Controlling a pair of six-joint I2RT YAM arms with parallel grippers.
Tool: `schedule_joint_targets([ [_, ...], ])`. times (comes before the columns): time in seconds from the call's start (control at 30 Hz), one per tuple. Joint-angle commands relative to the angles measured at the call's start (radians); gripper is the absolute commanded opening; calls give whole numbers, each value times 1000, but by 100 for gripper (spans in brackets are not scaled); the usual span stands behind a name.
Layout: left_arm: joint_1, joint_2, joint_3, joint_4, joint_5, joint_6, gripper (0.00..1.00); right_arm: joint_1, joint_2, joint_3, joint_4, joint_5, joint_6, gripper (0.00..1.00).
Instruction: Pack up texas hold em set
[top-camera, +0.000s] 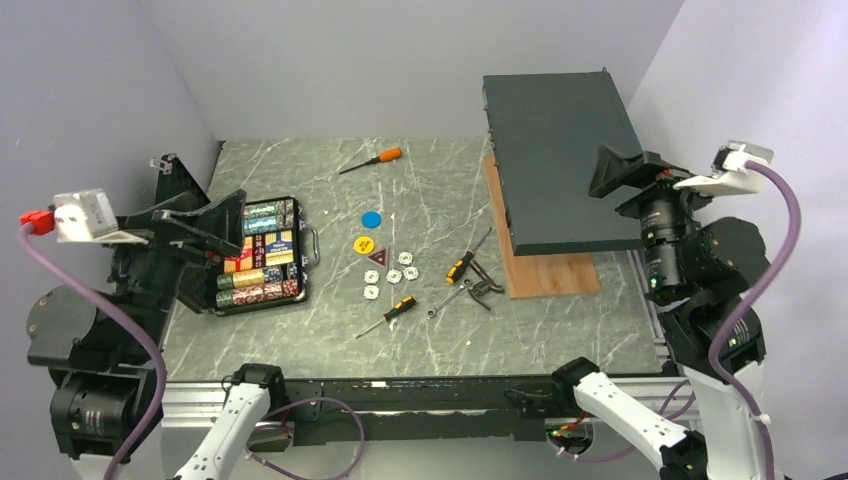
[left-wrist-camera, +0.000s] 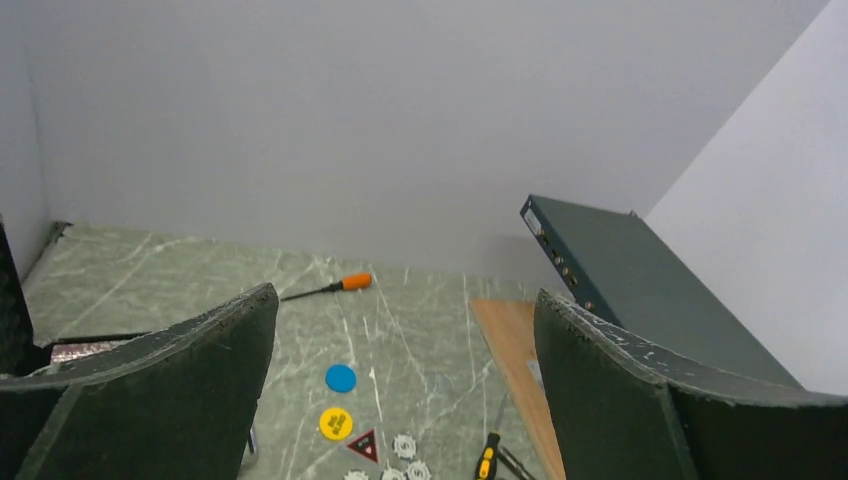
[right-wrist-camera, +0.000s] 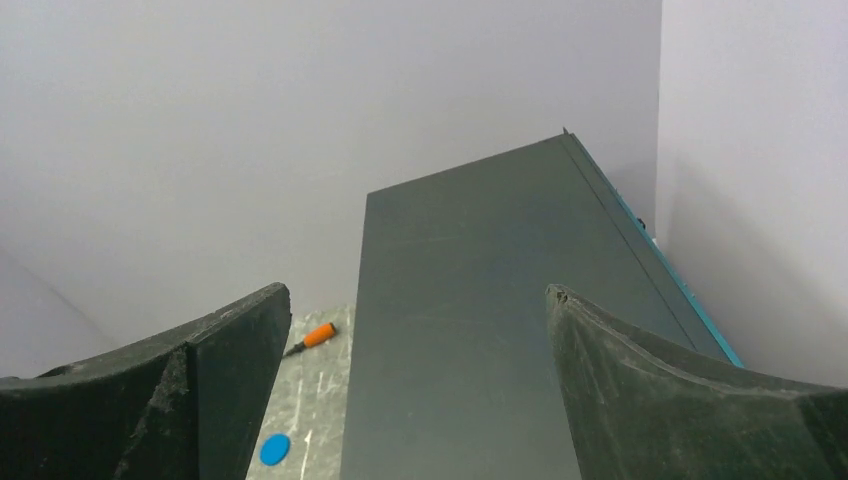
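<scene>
The small black case (top-camera: 262, 256) lies open at the table's left, with rows of multicoloured chips in it. Its lid is mostly hidden behind the left arm. To its right lie loose discs: a blue disc (top-camera: 371, 220), a yellow disc (top-camera: 364, 243), a dark red triangle (top-camera: 377, 257) and several white chips (top-camera: 395, 275). My left gripper (top-camera: 215, 225) hangs open over the case's left side, holding nothing. The left wrist view looks between its open fingers (left-wrist-camera: 405, 300) at the blue disc (left-wrist-camera: 341, 378) and the yellow disc (left-wrist-camera: 336, 423). My right gripper (top-camera: 612, 175) is open and empty above the large dark box.
A large dark flat box (top-camera: 555, 160) rests tilted on a wooden board (top-camera: 545, 272) at the right. An orange-handled screwdriver (top-camera: 372, 159) lies at the back. Two yellow-handled screwdrivers (top-camera: 460, 266), a wrench and hex keys (top-camera: 482, 287) lie mid-table.
</scene>
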Motion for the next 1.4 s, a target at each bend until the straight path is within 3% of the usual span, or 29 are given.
schedule_joint_targets([
  [0.0,5,47,-10,-48,88,-2,99,-4,44,37,-27,49,23,100],
  [0.1,5,65,-36,-92,135,14,99,-3,30,20,-12,57,21,100],
  [0.2,5,75,-78,-141,180,33,99,-3,-40,-67,61,-88,-23,100],
  [0.3,5,87,-137,-190,225,50,99,-3,-119,-156,148,-107,39,100],
  [0.4,5,93,-209,-219,282,51,99,-3,-117,-120,89,-68,68,100],
  [0.63,-29,110,-571,-54,562,-48,99,-2,-54,-51,3,-135,125,100],
  [0.77,-233,200,-668,21,400,-99,99,-2,32,3,-84,-296,108,100],
  [0.93,-397,434,-609,-29,67,-80,99,-2,172,71,-220,-649,57,100],
  [1.07,-406,685,-474,-105,-68,-236,99,-3,155,-1,-208,-678,88,100],
  [1.2,-407,892,-384,-62,-51,-411,99,-2,94,-63,-159,-664,90,100],
  [1.37,-406,1112,-201,-84,-116,-474,99,-3,70,-39,-192,-630,51,100],
])
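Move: Ahead of the open left hand and to its right, about 18 cm each way and some 50 cm below, the red triangle marker lies on the table. The yellow button is 4 cm farther out and 4 cm left of it, the white chips centre 4 cm nearer and 3 cm right, and the chip case stands roughly 31 cm to its left. From the right hand the triangle lies about 10 cm ahead, 37 cm left, 50 cm below. Swooping down some 43 cm, the left hand also swings about 15 cm right and 14 cm forward towards the triangle marker and chips, the last forward reach coming late; its wrist tips over 80 degrees until the wide-open fingers point steeply down, still clear of the table. The right hand, open too, wavers, then goes 13 cm left and about 10 cm down, turning some 35 degrees counter-clockwise. ##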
